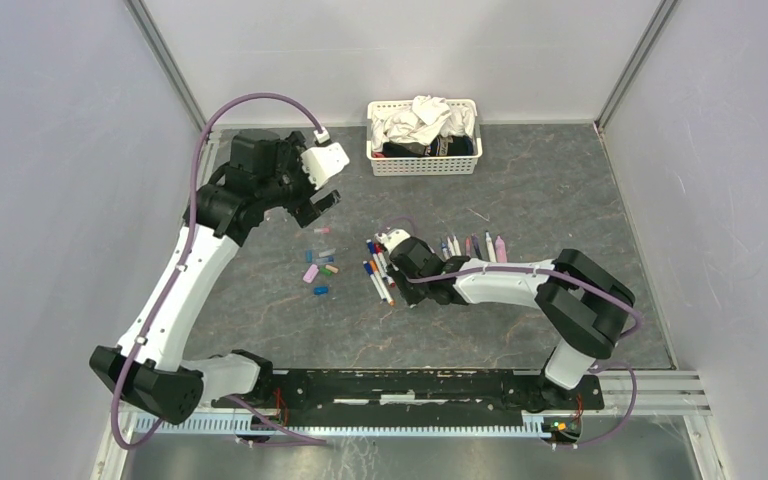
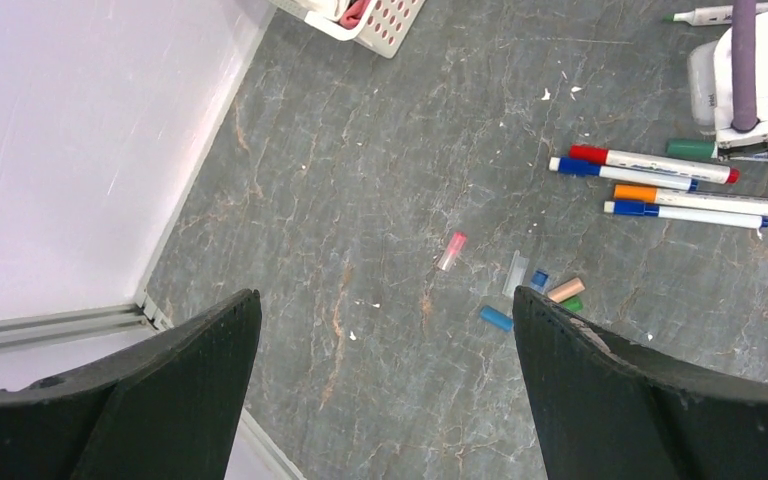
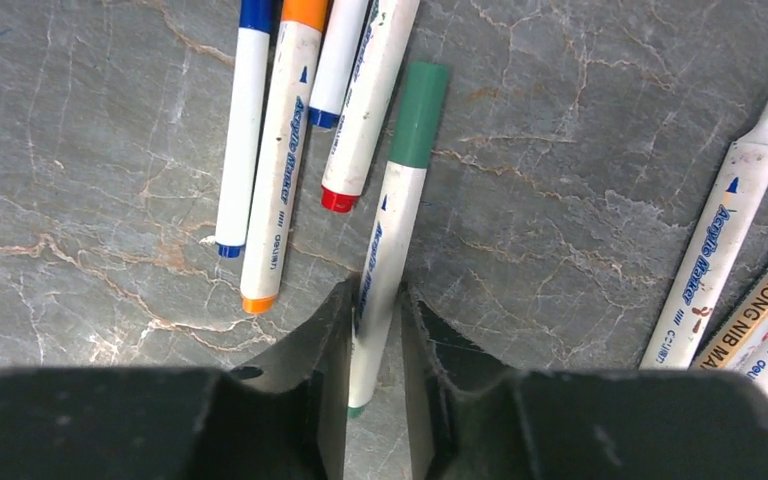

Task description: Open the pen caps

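My right gripper (image 3: 375,295) is shut on the white barrel of a green-capped pen (image 3: 384,235) that lies on the table, its green cap (image 3: 418,115) pointing away from me. Beside it lie four more capped pens (image 3: 285,150); an uncapped green-tipped pen (image 3: 720,240) lies to the right. From above, the right gripper (image 1: 392,243) sits over the pen group (image 1: 378,282). Several loose pen caps (image 2: 495,318) in pink, blue, orange and green lie scattered left of the pens (image 1: 320,268). My left gripper (image 2: 385,295) hangs open and empty above the table, near the caps.
A white basket (image 1: 423,165) of cloths stands at the back of the table. Another row of pens (image 1: 475,246) lies right of the right gripper. Grey walls enclose the table on the left, back and right.
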Controlling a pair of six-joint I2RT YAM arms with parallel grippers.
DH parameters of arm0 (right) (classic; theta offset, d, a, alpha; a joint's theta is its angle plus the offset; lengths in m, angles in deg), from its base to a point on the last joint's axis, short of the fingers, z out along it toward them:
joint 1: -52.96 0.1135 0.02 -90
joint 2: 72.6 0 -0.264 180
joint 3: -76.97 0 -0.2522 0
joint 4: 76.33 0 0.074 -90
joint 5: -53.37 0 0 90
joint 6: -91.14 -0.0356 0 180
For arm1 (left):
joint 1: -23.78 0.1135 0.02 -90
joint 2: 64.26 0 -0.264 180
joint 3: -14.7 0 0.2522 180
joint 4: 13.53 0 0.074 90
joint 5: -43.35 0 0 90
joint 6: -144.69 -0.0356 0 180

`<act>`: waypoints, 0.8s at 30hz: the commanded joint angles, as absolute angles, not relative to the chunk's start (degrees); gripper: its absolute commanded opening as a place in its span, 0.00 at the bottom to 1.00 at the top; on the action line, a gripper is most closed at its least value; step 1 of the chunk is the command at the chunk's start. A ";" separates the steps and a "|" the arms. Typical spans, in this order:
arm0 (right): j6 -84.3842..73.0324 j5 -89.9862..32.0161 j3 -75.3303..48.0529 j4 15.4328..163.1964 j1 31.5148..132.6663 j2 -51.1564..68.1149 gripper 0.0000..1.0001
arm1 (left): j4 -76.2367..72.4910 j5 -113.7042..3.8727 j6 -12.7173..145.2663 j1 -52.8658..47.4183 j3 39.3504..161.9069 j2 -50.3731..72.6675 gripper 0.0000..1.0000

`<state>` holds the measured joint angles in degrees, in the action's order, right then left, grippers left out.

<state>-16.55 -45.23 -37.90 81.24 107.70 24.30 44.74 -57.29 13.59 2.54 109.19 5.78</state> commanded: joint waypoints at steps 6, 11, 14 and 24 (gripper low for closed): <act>-12.77 -52.54 -39.62 81.09 107.72 23.05 0.00 | 39.02 -53.87 15.19 2.86 109.30 2.43 1.00; -12.47 -53.13 -37.61 79.29 107.62 24.58 0.00 | 41.38 -53.01 13.68 2.87 108.01 3.44 1.00; -13.81 -53.62 -36.32 78.45 107.26 24.96 0.00 | 43.82 -55.24 12.32 2.86 105.68 3.76 1.00; -12.31 -54.79 -29.51 73.05 106.54 19.96 0.00 | 49.73 -71.41 6.44 2.70 95.00 6.35 1.00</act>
<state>-13.08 -52.44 -34.03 76.02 107.09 24.02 46.84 -62.62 11.45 2.69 97.54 4.99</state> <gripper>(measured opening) 0.024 0.996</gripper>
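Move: The right hand's open fingers straddle the green-capped pen near its rear; the pen's middle is about 2 cm ahead and level sideways. The orange-capped marker lies some 6 cm left and 2 ahead, the red-capped one 5 left and 6 ahead, and the nearest uncapped pen 8 right and 8 ahead. From the raised left hand, the green-capped pen is about 17 cm right, 7 back and 29 below; the loose pink cap is roughly 5 back, 3 left and 29 below. Shutting on the green-capped pen's white body near its rear, the right fingers pinch it while the hand eases forward and a little right, about 3 cm in all, then rises some 1.5 cm near the end. The left hand, open throughout, first rises about 2 cm, then sinks quickly by some 10 cm towards the loose caps and pen, drawing back a little as its fingers tip further down. ##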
